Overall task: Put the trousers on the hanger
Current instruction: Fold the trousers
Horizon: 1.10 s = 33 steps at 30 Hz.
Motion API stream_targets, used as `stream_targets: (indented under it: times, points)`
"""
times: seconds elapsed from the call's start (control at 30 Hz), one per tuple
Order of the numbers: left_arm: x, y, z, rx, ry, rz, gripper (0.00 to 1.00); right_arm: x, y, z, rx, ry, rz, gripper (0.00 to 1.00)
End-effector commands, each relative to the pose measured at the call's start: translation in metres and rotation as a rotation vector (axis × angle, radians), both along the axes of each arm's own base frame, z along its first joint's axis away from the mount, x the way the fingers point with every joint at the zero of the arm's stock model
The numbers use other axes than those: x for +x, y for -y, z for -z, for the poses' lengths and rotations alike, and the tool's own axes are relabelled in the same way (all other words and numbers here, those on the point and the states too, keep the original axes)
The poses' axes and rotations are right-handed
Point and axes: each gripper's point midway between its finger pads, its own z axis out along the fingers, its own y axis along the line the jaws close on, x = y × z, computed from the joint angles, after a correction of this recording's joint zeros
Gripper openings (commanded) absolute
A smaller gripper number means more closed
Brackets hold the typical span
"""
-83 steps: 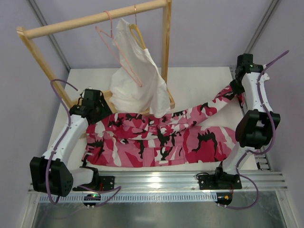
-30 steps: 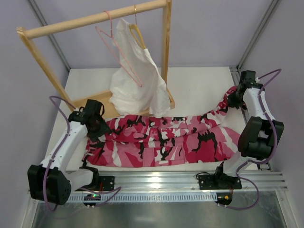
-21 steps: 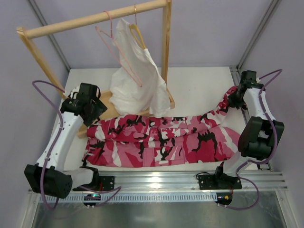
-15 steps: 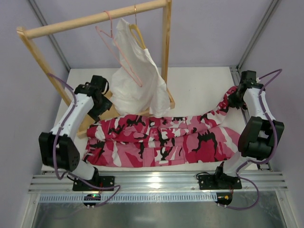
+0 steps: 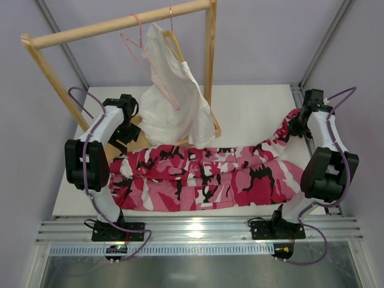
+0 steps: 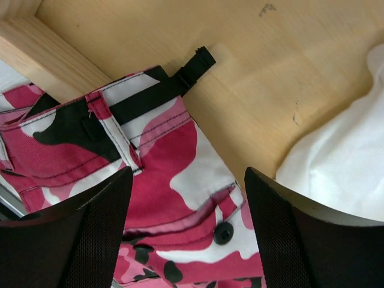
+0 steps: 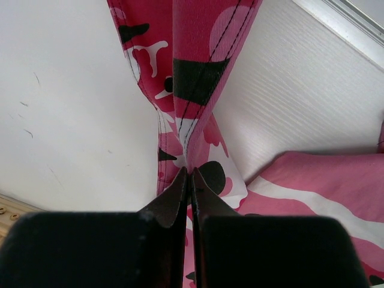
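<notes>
The pink, white and black camouflage trousers point(image 5: 204, 177) lie spread across the table, waistband to the left. My left gripper point(image 5: 127, 135) hovers open over the waistband corner, holding nothing. In the left wrist view its fingers point(image 6: 102, 234) stand wide over the waistband point(image 6: 168, 180) and a black button point(image 6: 223, 233). My right gripper point(image 5: 292, 127) is shut on a trouser leg end at the back right. In the right wrist view that gripper point(image 7: 191, 174) pinches a fold of the cloth point(image 7: 198, 72). The thin pink wire hanger point(image 5: 150, 63) hangs from the wooden rail, empty.
A wooden clothes rack point(image 5: 120, 24) stands at the back left, with its base board point(image 6: 252, 72) right behind the waistband. A white garment point(image 5: 174, 105) hangs on a tan wooden hanger point(image 5: 174, 43) beside the pink one and drapes onto the base. An aluminium rail point(image 5: 198, 228) runs along the near edge.
My left gripper has opened, let go of the waistband and drawn back towards the rack, with its arm folded up. The right gripper stays shut on the leg end.
</notes>
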Motion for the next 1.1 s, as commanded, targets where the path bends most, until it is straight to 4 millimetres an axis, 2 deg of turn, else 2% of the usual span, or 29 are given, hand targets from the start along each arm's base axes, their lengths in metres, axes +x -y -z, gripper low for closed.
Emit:
stream_targets:
  times: [0.0,0.03,0.13,0.27,0.3,0.4,0.43,0.47,0.5,0.57,0.6,0.7,1.07]
  points:
    - [-0.002,0.001,0.021,-0.047,-0.036,-0.045,0.75,0.003,0.008,-0.018,-0.047,0.056,0.002,0.04]
    - [-0.008,0.003,0.033,-0.07,-0.071,-0.054,0.75,0.003,0.009,-0.017,-0.049,0.053,0.004,0.04]
    - [-0.004,0.005,0.049,-0.095,-0.087,-0.056,0.73,0.002,0.009,-0.018,-0.053,0.053,0.005,0.04]
    - [0.001,0.004,0.061,-0.095,-0.108,-0.035,0.71,0.003,0.01,-0.019,-0.06,0.057,0.008,0.04]
    - [0.005,0.005,0.063,-0.106,-0.1,-0.028,0.63,0.002,0.011,-0.019,-0.062,0.055,0.009,0.04]
    - [0.005,0.006,0.067,-0.124,-0.116,-0.004,0.51,0.002,0.011,-0.018,-0.062,0.052,0.011,0.04]
    - [0.003,0.005,0.067,-0.121,-0.12,0.0,0.42,0.002,0.011,-0.017,-0.062,0.05,0.009,0.04]
    - [0.003,0.004,0.067,-0.116,-0.119,0.004,0.38,0.003,0.011,-0.016,-0.061,0.049,0.008,0.04]
    - [0.003,0.002,0.064,-0.104,-0.113,0.012,0.3,0.003,0.011,-0.016,-0.061,0.047,0.008,0.04]
    - [0.004,0.0,0.061,-0.095,-0.101,0.02,0.24,0.003,0.011,-0.016,-0.062,0.047,0.009,0.04]
    - [0.004,-0.001,0.06,-0.095,-0.098,0.024,0.14,0.004,0.011,-0.017,-0.064,0.05,0.011,0.04]
    - [0.01,-0.001,0.052,-0.099,-0.077,0.042,0.0,0.004,0.012,-0.019,-0.067,0.054,0.01,0.04]
    - [0.02,-0.013,-0.009,-0.037,0.075,0.062,0.0,0.004,0.012,-0.041,-0.086,0.086,-0.014,0.04]
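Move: The near-corner of the trousers' waistband, with the black strap on it, lies just under my open left hand, about 4 cm below, 2 cm back and 1 cm to the left. The middle of the rack's wooden base is some 12 cm to my left hand's right and 3 cm ahead, 8 cm below; the white shirt's lower part hangs roughly 17 cm right and 7 cm ahead, some 5 cm below. My right hand has that waistband corner about 63 cm to its left and 6 cm back, 7 cm below. I sink my left hand about 4 cm onto the waistband corner with the fingers spread, draw back some 3 cm towards my base as the fingertips tilt back around 10 degrees, and shut them, pinching the cloth beside the strap. Then, keeping the pinch, I ease it forward about 2 cm and just slightly up. My right hand stays put, still gripping its trouser leg. ##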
